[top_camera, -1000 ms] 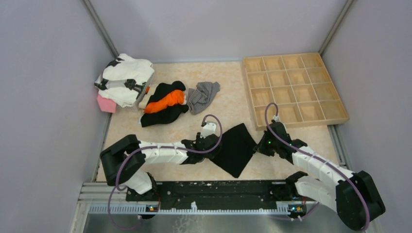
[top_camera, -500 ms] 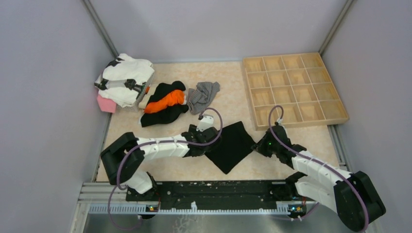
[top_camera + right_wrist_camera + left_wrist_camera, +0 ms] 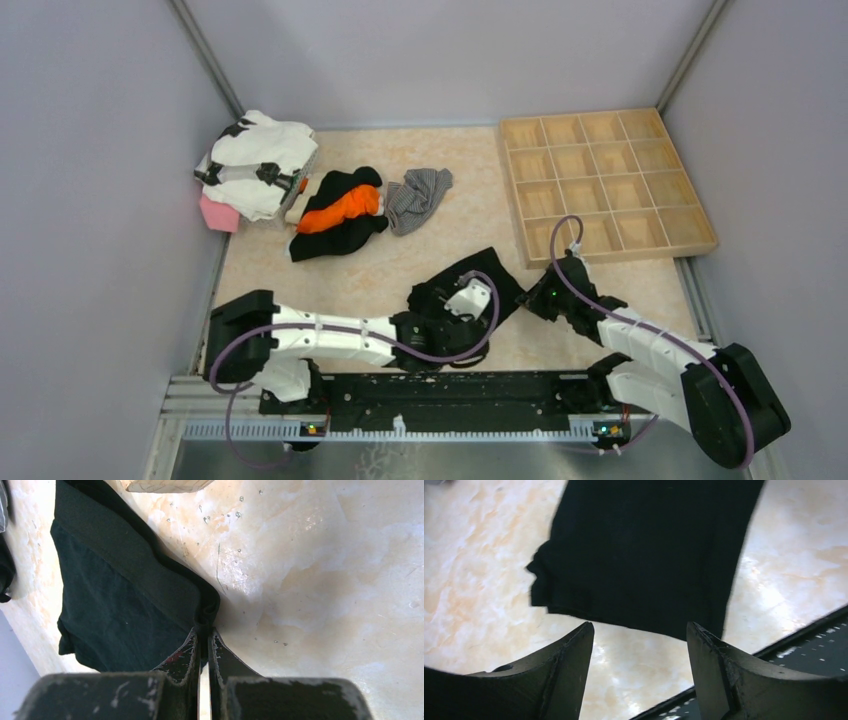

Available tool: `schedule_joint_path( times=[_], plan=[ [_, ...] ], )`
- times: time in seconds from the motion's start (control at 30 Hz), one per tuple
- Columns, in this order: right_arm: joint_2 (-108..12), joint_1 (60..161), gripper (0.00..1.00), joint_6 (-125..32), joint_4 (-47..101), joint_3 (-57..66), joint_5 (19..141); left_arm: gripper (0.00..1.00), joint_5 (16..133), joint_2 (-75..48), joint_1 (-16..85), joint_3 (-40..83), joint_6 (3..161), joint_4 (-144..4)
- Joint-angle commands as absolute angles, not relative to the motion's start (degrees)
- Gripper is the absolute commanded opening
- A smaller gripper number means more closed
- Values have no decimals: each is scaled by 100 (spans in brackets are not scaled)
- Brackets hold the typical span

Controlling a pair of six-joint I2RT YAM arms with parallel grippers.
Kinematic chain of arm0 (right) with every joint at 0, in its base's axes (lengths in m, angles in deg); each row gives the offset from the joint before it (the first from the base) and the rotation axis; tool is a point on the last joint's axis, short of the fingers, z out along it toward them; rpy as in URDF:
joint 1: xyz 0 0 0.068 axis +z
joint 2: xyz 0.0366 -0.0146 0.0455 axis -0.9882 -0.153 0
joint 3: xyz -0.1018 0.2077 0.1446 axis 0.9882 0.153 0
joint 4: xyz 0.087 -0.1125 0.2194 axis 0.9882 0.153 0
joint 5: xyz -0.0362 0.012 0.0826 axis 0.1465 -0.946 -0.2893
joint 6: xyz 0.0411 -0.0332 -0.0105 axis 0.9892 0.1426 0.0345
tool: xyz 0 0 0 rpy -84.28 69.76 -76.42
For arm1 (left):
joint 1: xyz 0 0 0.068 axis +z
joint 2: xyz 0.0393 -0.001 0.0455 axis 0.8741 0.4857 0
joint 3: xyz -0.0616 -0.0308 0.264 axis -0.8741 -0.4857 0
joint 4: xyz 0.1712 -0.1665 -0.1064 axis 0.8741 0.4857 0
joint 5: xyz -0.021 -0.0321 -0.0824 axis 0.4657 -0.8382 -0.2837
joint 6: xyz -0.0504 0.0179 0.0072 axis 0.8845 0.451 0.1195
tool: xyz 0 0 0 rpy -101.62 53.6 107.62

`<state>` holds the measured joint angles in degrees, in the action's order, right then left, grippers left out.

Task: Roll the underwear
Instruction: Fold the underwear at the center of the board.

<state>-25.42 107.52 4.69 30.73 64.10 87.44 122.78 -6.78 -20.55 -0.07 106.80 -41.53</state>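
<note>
The black underwear [image 3: 500,268] lies on the table between my two arms, partly under the left arm in the top view. My left gripper [image 3: 488,283] hangs over its near part. In the left wrist view the left gripper [image 3: 640,635] stands open with only bare table between the fingers, and the black underwear [image 3: 644,555] lies just beyond the tips. My right gripper [image 3: 204,630] is shut on the corner of its waistband; in the top view it [image 3: 540,295] sits at the cloth's right corner. The grey striped underwear [image 3: 417,197] lies crumpled further back.
A wooden tray [image 3: 605,180] of square compartments stands at the back right. A black and orange garment pile [image 3: 340,215], white clothes [image 3: 258,160] and a pink block [image 3: 219,213] lie at the back left. A black rail [image 3: 440,390] runs along the near edge.
My left gripper has opened, let go of the cloth's left corner and swung right to its near side. The black underwear still lies flat and spread out. The right gripper kept its grip.
</note>
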Motion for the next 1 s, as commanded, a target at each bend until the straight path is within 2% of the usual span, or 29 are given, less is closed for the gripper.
schedule_joint_path(
  times=[0.0, 0.23, 0.57, 0.97],
  plan=[
    [-2528, 10706, 0, 457, 2957, 6440, 8805, 73, 12197, 74, -2474, 633, 10679, -4231],
    [-2514, 10712, 0, 381, 3020, 6417, 8811, 65, 12291, 1309, -2770, 1475, 10710, -3806],
    [-2559, 10710, 0, 375, 2914, 6484, 8675, 54, 12196, 1731, -2821, 1729, 10650, -3441],
    [-2544, 10709, 0, 413, 2809, 6591, 8662, 53, 12107, 1695, -2853, 1485, 10703, -3588]
  ],
)
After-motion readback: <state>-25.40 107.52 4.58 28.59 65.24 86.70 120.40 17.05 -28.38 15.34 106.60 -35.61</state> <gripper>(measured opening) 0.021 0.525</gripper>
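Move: The underwear's free near corner lies about 5 cm to the right of my open left hand, 2 cm back and some 7 cm below. The rumpled left corner is about 10 cm ahead of this hand and 7 cm to its left, and the corner pinched by my right fingers some 8 cm ahead and 13 cm right, both 7 cm down. From my right hand the near corner is about 10 cm back and 8 cm left, just below. I swing my left hand right and back across the underwear's near edge, then sink it about 6 cm to the free near corner by the table's front edge, rolling its left side up some 15 degrees. I draw the fingers partly together but leave them apart, one tip on the cloth's side of the corner and one over bare table. My right hand stays put, still pinching its corner. ##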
